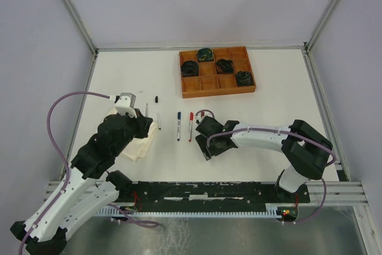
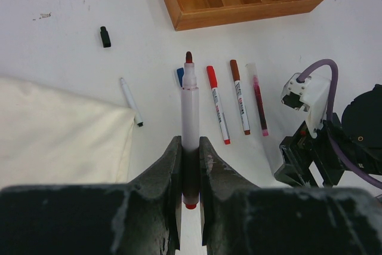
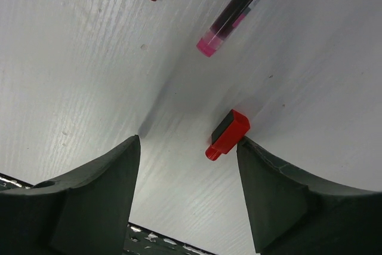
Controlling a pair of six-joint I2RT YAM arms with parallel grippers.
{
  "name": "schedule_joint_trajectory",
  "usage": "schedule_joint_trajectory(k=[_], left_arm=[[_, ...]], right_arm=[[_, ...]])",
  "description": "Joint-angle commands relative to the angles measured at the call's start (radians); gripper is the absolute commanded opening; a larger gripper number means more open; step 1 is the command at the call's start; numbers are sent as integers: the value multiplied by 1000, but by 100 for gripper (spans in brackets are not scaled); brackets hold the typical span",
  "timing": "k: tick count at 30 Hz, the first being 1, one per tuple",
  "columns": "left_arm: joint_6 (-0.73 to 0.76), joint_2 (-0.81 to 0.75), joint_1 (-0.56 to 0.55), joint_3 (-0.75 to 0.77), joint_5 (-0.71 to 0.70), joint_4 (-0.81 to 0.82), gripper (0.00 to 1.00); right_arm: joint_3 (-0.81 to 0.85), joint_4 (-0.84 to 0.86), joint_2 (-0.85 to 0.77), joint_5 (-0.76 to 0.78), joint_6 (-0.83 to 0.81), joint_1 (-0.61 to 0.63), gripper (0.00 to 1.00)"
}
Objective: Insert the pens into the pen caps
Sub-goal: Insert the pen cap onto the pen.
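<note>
My left gripper [image 2: 190, 147] is shut on a white pen [image 2: 190, 106] whose dark red tip points away toward the tray. On the table ahead of it lie a blue-capped pen [image 2: 180, 76], a red-capped pen [image 2: 217, 104], a brown-capped pen [image 2: 240, 98], a pink pen [image 2: 258, 100] and a black-tipped pen [image 2: 130, 101]. A loose black cap [image 2: 105, 36] lies farther left. My right gripper [image 3: 188, 143] is open, low over the table. A red cap [image 3: 228, 133] lies on its side between its fingers, touching the right fingertip [image 3: 248, 150].
A wooden tray [image 1: 216, 71] with dark coiled cable bundles stands at the back. A folded cream cloth [image 1: 138, 144] lies under my left arm [image 1: 107, 141]. The right arm [image 1: 262, 138] reaches in from the right. Metal frame posts border the table.
</note>
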Motion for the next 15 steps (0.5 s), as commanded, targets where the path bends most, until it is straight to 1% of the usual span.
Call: schedule_joint_trajectory(k=[1,5,10,15], left_arm=[[-27,-2,0,4,-6,33,3],[-28,0,0,4,-3,34,3],[-28,2,1,4,-3,34,3],[-28,0,0,4,-3,34,3]], right_arm=[[14,-1,33,19,-32,-25,73],[16,3,35,15,-38,-47,67],[16,2,43,18,-35,-63,52],[13,3,53,21,-26,-64,42]])
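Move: Roughly 2 cm ahead of the right hand, 1 cm to its right and 1 cm below it lies the red pen cap, between the open fingers but nearer the right-hand one. The pink pen's middle is about 12 cm ahead and 2 cm left; the brown pen's is also 12 cm ahead but 6 cm left. From the left hand, holding an uncapped pen, the cap lies some 24 cm right, 3 cm back and 22 cm below. Sliding forward and somewhat to the right just above the table, the right hand covers about 2 cm to bring the red pen cap between its fingertips, with hardly any turn or change of height. Its wide-open fingers start closing around the cap partway through and end a bit under half open. The left hand keeps its grip on the uncapped pen, held still. ##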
